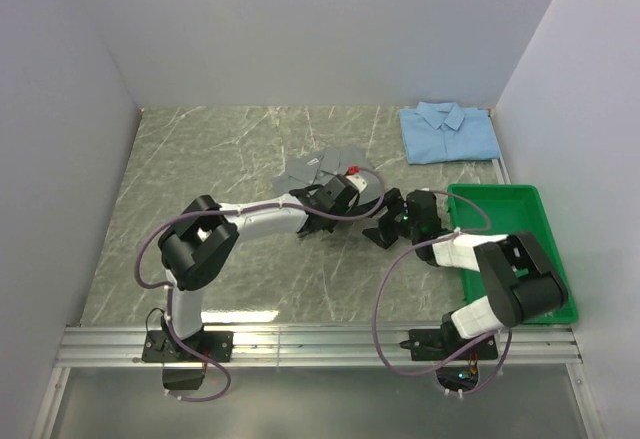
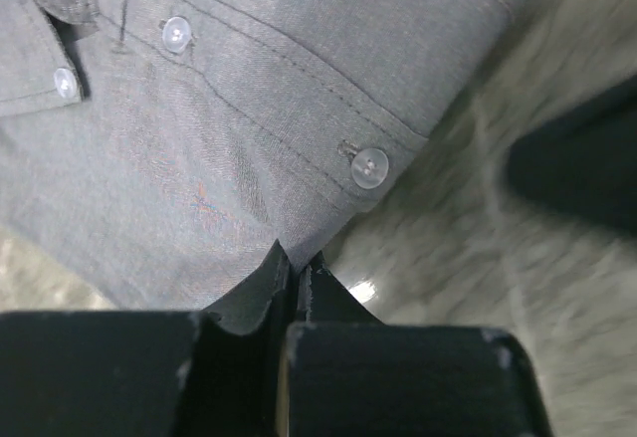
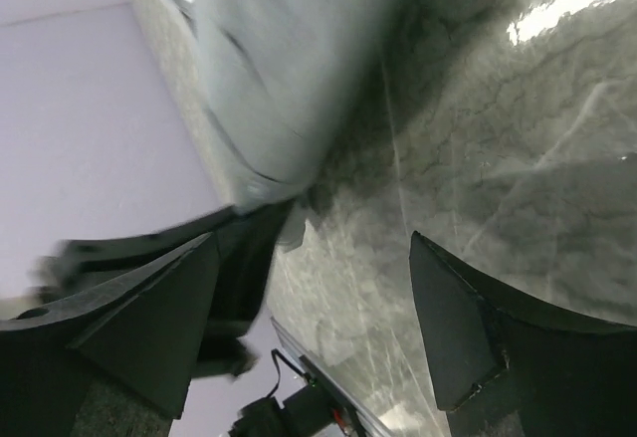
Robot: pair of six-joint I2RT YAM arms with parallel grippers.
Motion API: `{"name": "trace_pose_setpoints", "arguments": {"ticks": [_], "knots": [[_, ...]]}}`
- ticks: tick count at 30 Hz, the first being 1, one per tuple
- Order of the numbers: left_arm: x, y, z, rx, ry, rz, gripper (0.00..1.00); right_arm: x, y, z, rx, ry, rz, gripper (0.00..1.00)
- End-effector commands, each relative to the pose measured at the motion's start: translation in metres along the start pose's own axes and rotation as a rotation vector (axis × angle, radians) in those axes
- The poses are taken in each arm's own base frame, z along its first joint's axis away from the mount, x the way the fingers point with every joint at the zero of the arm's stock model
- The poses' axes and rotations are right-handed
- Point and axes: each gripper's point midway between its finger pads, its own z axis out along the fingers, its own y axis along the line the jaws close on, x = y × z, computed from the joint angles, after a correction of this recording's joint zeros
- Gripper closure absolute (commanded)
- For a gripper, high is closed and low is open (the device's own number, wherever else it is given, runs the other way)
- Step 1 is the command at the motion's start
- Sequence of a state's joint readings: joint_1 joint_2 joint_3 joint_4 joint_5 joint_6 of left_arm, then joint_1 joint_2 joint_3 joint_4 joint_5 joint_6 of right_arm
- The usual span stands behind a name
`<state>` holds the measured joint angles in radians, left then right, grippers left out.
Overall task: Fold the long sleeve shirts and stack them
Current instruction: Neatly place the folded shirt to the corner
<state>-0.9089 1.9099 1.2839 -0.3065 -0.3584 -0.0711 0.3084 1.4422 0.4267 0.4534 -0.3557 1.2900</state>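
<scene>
The grey long sleeve shirt (image 1: 322, 164) lies crumpled mid-table; its buttoned placket and a cuff fill the left wrist view (image 2: 229, 109). My left gripper (image 1: 352, 191) is shut on the shirt's lower edge, with cloth pinched between its fingertips (image 2: 299, 270). To its right my right gripper (image 1: 386, 231) stands open just above the marble top, with nothing between its fingers (image 3: 314, 240). The grey shirt (image 3: 279, 79) shows blurred beyond them. The light blue shirt (image 1: 448, 131) lies folded at the back right corner.
A green plastic tray (image 1: 545, 259) sits at the right edge, beside the right arm. White walls close in the table on the left, back and right. An aluminium rail (image 1: 320, 344) runs along the near edge.
</scene>
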Motion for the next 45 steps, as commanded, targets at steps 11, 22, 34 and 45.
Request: {"name": "trace_pose_setpoints", "arguments": {"ticks": [11, 22, 34, 45], "knots": [[-0.013, -0.029, 0.000, 0.132, 0.056, -0.174, 0.98, -0.017, 0.038, 0.047, -0.143, -0.109, 0.081, 0.15], [-0.018, -0.033, -0.006, 0.160, 0.059, -0.266, 0.84, 0.004, 0.026, 0.085, -0.081, -0.071, 0.107, 0.16], [-0.026, -0.019, -0.015, 0.170, 0.037, -0.425, 0.58, 0.008, 0.032, 0.106, -0.093, -0.039, 0.050, 0.64], [-0.022, 0.037, -0.052, 0.174, -0.023, -0.597, 0.21, -0.014, 0.057, 0.104, -0.119, -0.066, -0.120, 1.00]]}}
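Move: My left hand still pinches the folded gray shirt at its near edge. The stretch of that raised edge that my right fingers go for lies about 3 cm ahead and 2 cm right of the left hand, level with it, and some 6 cm ahead, 7 cm left and 3 cm below my open right hand. From the right hand, the folded blue shirt is roughly 25 cm ahead and 20 cm right, 6 cm lower. I bring my open right hand down and in towards the left one, about 7 cm forward and 7 cm left, sinking 4 cm in all, and shut its fingers on the gray shirt's edge. My left hand keeps its pinch at first, easing a little right and back while its wrist turns, then opens wide, lets go and lifts away up and to the left. ##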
